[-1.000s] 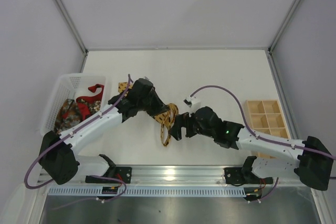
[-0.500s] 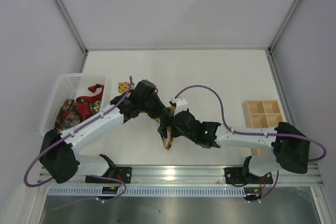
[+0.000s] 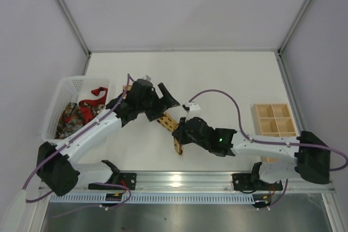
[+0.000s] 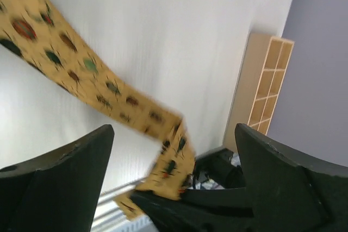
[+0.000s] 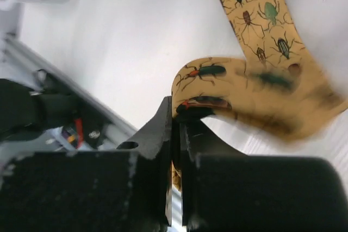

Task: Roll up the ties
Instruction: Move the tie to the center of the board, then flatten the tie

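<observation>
A yellow-gold tie [image 3: 167, 122] with beetle marks lies as a slanted strip on the white table between the two arms. My right gripper [image 3: 182, 130] is shut on a fold of it near its lower end; in the right wrist view the yellow tie [image 5: 255, 80] curls out of the closed right gripper [image 5: 176, 115]. My left gripper [image 3: 166, 97] hovers open above the tie's upper part, holding nothing. In the left wrist view the yellow tie [image 4: 81, 66] runs below the wide-open left gripper [image 4: 174, 134]. A red tie [image 3: 95, 93] and a dark patterned tie [image 3: 70, 115] lie in the basket.
A white plastic basket [image 3: 60, 88] stands at the left table edge. A wooden compartment box [image 3: 274, 119] sits at the right, also seen as the wooden box [image 4: 266, 80] in the left wrist view. Purple cables arc over both arms. A metal rail runs along the near edge.
My left gripper has opened and let go of the yellow tie. My right gripper moved in and shut on the tie, whose loop has stretched into a straighter strip.
</observation>
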You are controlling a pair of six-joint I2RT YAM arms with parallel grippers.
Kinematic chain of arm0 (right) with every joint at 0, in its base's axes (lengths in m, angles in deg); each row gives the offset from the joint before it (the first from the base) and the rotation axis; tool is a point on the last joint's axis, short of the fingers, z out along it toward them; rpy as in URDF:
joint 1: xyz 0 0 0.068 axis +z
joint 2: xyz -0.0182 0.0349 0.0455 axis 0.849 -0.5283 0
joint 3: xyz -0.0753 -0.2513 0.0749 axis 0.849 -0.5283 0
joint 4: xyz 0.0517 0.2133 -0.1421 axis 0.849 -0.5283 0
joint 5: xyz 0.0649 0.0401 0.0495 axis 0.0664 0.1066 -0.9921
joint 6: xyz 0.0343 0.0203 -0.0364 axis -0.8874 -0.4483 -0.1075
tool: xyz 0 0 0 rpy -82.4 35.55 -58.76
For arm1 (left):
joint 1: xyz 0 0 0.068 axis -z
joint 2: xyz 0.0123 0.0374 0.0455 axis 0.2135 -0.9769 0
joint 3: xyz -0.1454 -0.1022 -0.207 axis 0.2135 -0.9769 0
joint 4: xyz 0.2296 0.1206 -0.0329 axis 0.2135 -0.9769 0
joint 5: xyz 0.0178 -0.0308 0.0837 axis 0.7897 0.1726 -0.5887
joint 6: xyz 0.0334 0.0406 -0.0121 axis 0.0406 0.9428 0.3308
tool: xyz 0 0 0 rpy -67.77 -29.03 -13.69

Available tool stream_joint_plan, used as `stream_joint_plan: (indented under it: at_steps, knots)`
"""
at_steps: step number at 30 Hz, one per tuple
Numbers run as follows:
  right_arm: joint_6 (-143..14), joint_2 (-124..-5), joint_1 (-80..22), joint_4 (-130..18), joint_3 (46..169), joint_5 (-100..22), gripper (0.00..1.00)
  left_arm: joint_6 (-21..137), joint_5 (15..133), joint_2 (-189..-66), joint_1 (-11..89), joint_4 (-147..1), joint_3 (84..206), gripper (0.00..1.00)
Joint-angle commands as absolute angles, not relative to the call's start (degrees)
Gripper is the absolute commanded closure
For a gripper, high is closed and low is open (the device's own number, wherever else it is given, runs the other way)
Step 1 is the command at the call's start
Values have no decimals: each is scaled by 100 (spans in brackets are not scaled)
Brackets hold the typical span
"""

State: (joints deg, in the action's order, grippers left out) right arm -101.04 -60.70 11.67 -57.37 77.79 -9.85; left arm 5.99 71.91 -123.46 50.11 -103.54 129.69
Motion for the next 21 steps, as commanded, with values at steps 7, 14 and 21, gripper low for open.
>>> stream_joint_plan:
  at_steps: [7,14,21]
  knots:
    - [-12595,-3399,-517,-6853,7824,-3518,100,3148,6109,-9955,4510,-9604,12828,0]
    - [-14705,-3230,-2337,-5583,7965,-5727,100,3972,4857,-8749,6415,-6633,10629,0]
    - [-15076,-3407,-2550,-5318,8484,-6186,100,7241,2165,-10671,8860,-4498,11110,0]
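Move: Already open, the left gripper has the tie's held fold about 8 cm back, 4 cm to its right and 4 cm below. The tie's far end lies about 10 cm ahead, 17 cm left and 15 cm below the left hand. The right gripper already pinches that fold; from it the board's centre is some 11 cm ahead, 2 cm right and 11 cm down, the tie's tail about 6 cm back, straight in line, 7 cm below. Keep the tie pinched in the right gripper and raise it some 20 cm, drawing about 9 cm to the right and rolling its left side up until the fingers point nearly level. Meanwhile lift the open left gripper up and left, then swing it back and right while it sinks, tilting its tips up some 45 degrees to level, to end on the base side of the hanging tie. ##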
